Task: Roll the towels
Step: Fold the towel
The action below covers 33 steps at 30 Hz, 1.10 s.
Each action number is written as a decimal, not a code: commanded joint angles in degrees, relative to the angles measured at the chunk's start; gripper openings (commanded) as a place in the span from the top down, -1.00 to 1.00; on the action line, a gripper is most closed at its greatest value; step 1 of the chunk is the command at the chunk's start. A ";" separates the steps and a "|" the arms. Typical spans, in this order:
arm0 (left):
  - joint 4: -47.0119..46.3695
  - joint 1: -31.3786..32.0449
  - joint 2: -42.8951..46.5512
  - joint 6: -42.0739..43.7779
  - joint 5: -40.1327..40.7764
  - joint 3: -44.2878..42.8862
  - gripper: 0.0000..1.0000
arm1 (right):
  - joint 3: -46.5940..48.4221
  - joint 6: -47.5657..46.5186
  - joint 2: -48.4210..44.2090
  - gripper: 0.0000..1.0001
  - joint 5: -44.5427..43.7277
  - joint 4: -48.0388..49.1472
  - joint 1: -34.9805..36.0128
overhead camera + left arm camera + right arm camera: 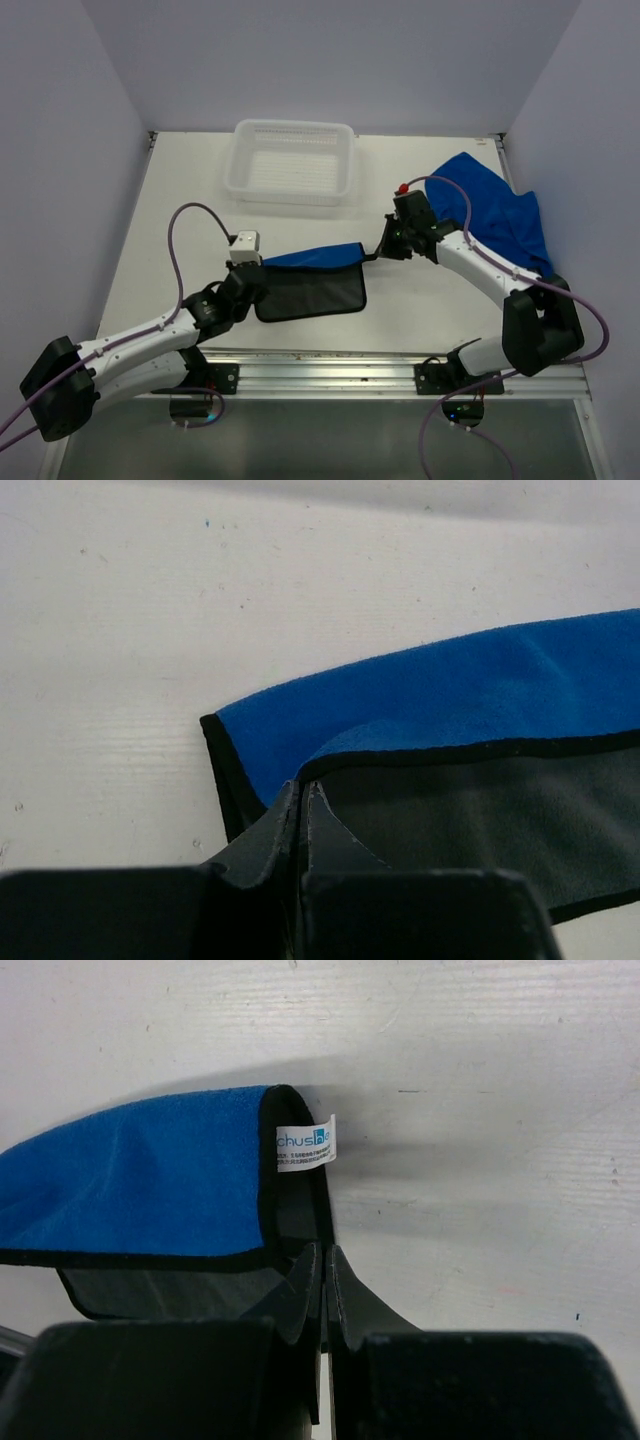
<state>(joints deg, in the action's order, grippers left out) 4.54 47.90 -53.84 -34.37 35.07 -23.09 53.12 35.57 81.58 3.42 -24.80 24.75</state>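
Observation:
One blue towel (316, 256) is stretched between my two grippers in the middle of the table. Its grey underside (310, 293) is folded toward the near edge. My left gripper (254, 284) is shut on the towel's black-hemmed left end (303, 785); blue cloth (450, 690) and the grey side (480, 825) run off to the right. My right gripper (379, 251) is shut on the right end (327, 1252), just below a white label (305, 1146). A second blue towel (495, 215) lies crumpled at the back right, beyond the right arm.
A white plastic basket (240, 180) stands at the back centre, with nothing in it. Walls close in the table on the left, right and back. A metal rail (320, 365) runs along the near edge between the arm bases.

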 commanded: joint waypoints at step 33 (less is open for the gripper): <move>8.13 -0.44 17.46 -11.86 -0.26 5.95 1.00 | -7.33 2.57 -9.77 1.00 -2.63 -3.68 6.71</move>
<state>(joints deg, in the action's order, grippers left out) 12.91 47.75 -37.34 -44.62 35.66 -18.46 46.37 37.50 73.45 2.24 -26.87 31.29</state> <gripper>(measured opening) 0.010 0.014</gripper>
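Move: The towel's near edge on the table, towards which the pinched fold edge is taken, has its middle some 12 cm back and 12 cm right of the left hand, about 6 cm lower. From the right hand it is about 14 cm back and 14 cm left, equally low. The white basket stands roughly 27 cm ahead and 7 cm right of the left hand; the other blue towel lies about 12 cm ahead and 31 cm right of the right hand. Both shut grippers keep pinching the upper layer's edge, right drawing back about 5 cm, left 2 cm back and left. ##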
